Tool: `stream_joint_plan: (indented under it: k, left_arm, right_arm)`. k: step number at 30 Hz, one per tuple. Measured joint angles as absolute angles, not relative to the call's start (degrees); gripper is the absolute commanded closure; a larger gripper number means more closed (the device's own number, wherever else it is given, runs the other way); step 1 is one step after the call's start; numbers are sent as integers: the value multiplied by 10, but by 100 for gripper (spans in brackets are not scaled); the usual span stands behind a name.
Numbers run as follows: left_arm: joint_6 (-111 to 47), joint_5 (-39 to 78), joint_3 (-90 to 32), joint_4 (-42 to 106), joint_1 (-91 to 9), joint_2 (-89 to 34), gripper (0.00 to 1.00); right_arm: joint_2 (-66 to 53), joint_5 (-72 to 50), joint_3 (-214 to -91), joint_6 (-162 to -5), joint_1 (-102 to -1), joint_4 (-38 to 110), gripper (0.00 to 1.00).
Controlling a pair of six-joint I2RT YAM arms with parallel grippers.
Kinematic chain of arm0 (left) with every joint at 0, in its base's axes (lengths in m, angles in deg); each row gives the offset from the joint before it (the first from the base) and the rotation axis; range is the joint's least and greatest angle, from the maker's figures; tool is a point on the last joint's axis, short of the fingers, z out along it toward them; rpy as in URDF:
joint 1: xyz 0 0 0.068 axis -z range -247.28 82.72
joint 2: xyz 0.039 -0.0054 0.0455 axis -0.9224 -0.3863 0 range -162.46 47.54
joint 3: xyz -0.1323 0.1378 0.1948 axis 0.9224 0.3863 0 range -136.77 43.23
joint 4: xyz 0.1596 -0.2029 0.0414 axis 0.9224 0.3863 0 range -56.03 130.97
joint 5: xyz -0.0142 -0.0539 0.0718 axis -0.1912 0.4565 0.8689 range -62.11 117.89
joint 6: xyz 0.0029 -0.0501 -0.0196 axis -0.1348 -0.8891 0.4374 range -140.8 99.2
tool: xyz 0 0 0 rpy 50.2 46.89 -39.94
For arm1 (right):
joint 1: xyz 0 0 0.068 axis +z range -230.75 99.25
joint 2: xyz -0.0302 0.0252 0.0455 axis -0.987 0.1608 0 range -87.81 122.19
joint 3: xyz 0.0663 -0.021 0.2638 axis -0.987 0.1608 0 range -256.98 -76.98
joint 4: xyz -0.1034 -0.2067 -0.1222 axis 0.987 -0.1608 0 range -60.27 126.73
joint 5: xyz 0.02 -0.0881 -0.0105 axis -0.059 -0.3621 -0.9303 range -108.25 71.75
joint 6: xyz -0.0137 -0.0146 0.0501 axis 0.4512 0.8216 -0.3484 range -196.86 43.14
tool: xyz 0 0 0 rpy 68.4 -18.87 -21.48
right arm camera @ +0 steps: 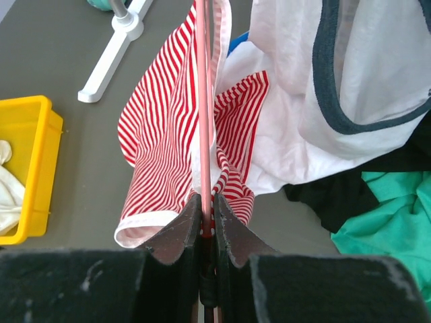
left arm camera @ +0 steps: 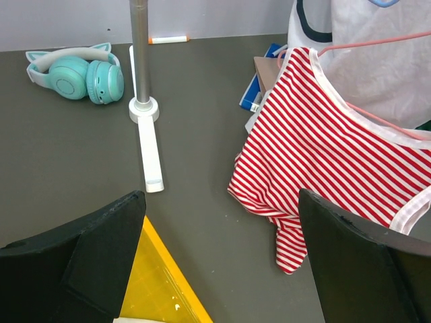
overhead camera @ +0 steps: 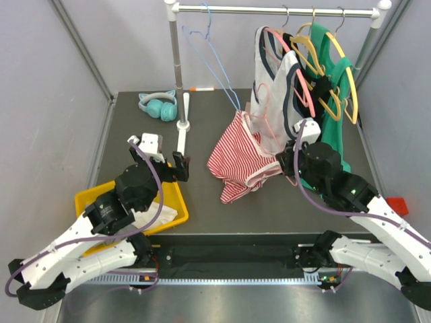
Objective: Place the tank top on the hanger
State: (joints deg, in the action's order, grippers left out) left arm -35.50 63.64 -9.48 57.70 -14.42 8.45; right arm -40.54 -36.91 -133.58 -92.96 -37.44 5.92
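Note:
The red-and-white striped tank top (overhead camera: 237, 156) is draped over the thin salmon-pink hanger (overhead camera: 256, 101), with its lower part trailing onto the dark table. My right gripper (overhead camera: 289, 161) is shut on the hanger's wire (right arm camera: 204, 101) at the lower corner, and striped fabric (right arm camera: 161, 134) hangs on both sides of the wire just beyond the fingertips (right arm camera: 207, 202). My left gripper (overhead camera: 161, 158) is open and holds nothing. It hovers over the table beside the yellow bin, left of the tank top (left arm camera: 323, 155), its fingers (left arm camera: 101, 242) wide apart. The hanger (left arm camera: 377, 44) also shows in the left wrist view.
A clothes rack's pole and white foot (overhead camera: 182, 134) stand at centre left. On its rail hang a light blue hanger (overhead camera: 209, 54), a white top with navy trim (overhead camera: 279, 87) and a green garment (overhead camera: 333, 67). Teal headphones (overhead camera: 159, 105) lie far left; a yellow bin (overhead camera: 91, 198) holds white cloth.

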Motion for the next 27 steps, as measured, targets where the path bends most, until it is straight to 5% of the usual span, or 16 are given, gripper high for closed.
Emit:
stream_joint_plan:
  k: [27]
  left_arm:
    - [-352, 642, -95, 589, -144, 87, 1]
  right_arm:
    - [-326, -422, -1527, -818, -374, 80, 100]
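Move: The right hand holds the pink hanger with the striped tank top on it. The free stretch of rail between the blue hanger and the white top lies roughly 25 cm ahead of it, 13 cm to its left and 30 cm higher. The blue hanger is about 22 cm ahead, 21 cm left and 18 cm up; the white top hangs some 16 cm straight ahead, a little higher. From the idle left hand that rail stretch is about 26 cm ahead, 23 cm right and 27 cm up. Keeping its shut grip on the lower part of the pink hanger, the right hand lifts hanger and striped tank top some 12 cm, easing about 3 cm forward towards the rail mostly in the first part of the rise, then going nearly straight up. As it climbs, the wrist tips the fingers upward by about 15 degrees, pointing the hook end up at the rail. ##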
